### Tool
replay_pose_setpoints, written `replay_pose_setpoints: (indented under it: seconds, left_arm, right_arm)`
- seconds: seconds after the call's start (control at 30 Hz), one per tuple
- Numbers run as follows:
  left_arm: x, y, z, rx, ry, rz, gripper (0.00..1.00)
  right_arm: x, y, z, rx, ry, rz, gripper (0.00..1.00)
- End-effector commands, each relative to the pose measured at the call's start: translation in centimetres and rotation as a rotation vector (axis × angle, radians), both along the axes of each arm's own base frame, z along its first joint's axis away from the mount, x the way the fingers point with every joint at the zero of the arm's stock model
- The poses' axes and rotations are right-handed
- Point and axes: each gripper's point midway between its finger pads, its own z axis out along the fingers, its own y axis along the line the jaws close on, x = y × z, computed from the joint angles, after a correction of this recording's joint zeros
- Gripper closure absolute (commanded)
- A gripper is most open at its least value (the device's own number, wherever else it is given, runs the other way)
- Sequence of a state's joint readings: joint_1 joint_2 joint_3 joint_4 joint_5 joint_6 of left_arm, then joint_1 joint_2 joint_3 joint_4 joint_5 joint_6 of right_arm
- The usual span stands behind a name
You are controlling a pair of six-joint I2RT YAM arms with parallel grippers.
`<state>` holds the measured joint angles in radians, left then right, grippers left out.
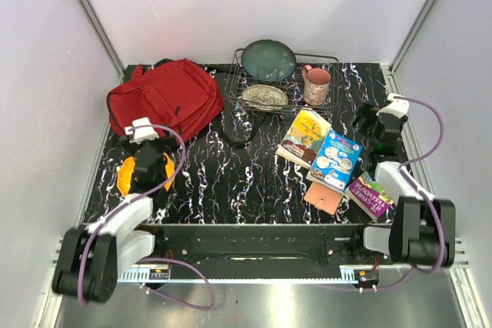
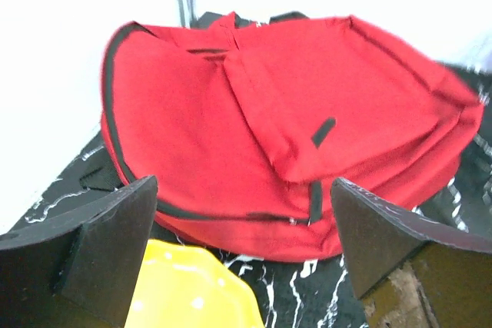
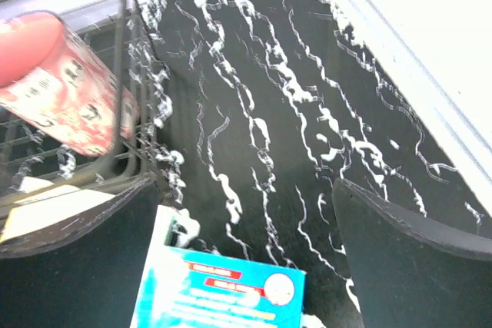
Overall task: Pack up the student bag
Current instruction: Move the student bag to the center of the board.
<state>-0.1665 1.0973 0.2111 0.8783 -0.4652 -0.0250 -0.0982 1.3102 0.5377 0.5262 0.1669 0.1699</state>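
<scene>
The student bag (image 1: 165, 97) is a soft red backpack with black zipper trim, lying flat at the back left of the table. In the left wrist view the student bag (image 2: 292, 128) fills the frame just beyond the fingers, its zipper shut along the near edge. My left gripper (image 1: 143, 134) hovers at the bag's near edge; the left gripper (image 2: 244, 190) is open and holds nothing. My right gripper (image 1: 369, 127) is at the right side, beside the books. The right gripper (image 3: 246, 190) is open over bare table, with nothing between its fingers.
A yellow plate (image 1: 127, 176) lies under the left arm. Four books lie right of centre: yellow (image 1: 305, 136), blue (image 1: 336, 159), pink (image 1: 324, 196), purple (image 1: 369, 195). A wire rack (image 1: 246, 74) at the back holds two plates and a pink mug (image 1: 316, 84).
</scene>
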Motion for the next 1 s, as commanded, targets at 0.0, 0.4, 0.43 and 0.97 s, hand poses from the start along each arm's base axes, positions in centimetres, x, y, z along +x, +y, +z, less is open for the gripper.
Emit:
replay_pose_setpoints:
  seconds: [0.0,0.4,0.43,0.97]
  left_arm:
    - [-1.8,1.6,4.8,-0.17,0.046,0.149,0.01]
    - [-8.8,1.1,9.2,-0.521,0.067,0.177,0.01]
    - [-9.0,0.9,9.8,-0.515,0.061,0.156,0.01]
    - [-8.1,-2.0,7.5,-0.463,0.332,0.033,0.01]
  right_arm:
    - [-2.2,1.0,2.9,0.08,0.068,0.002,0.0]
    - [-6.2,11.3,10.4,0.457,-0.056,0.448,0.01]
    - [-6.8,12.8,10.8,0.506,-0.043,0.525,0.0]
    - [-8.9,28.4,10.4,0.625,0.187,0.873,0.0]
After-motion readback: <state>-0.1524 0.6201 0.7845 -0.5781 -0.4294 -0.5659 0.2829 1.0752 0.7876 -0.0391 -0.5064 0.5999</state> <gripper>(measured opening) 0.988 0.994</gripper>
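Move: The student bag lies ahead of the left hand, its middle about 16 cm out, 5 cm to the right and some 7 cm lower; the yellow plate is roughly 8 cm behind that hand, on the board some 12 cm below. From the right hand the bag is about 65 cm to the left and 6 cm ahead. Nearer the right hand's way, the pink mug is about 20 cm left and 8 cm ahead, the blue book 14 cm left and 11 cm back. The open right hand lifts about 9 cm off its side of the board, then sweeps some 26 cm left towards the bag while drawing back about 10 cm, swinging roughly 50 degrees counter-clockwise, its left side rolling up. The left hand, also wide open, rises about 12 cm, then draws back from the bag to about 9 cm behind its start and sinks a few centimetres, its left side rolled down and its fingers tipping down. ##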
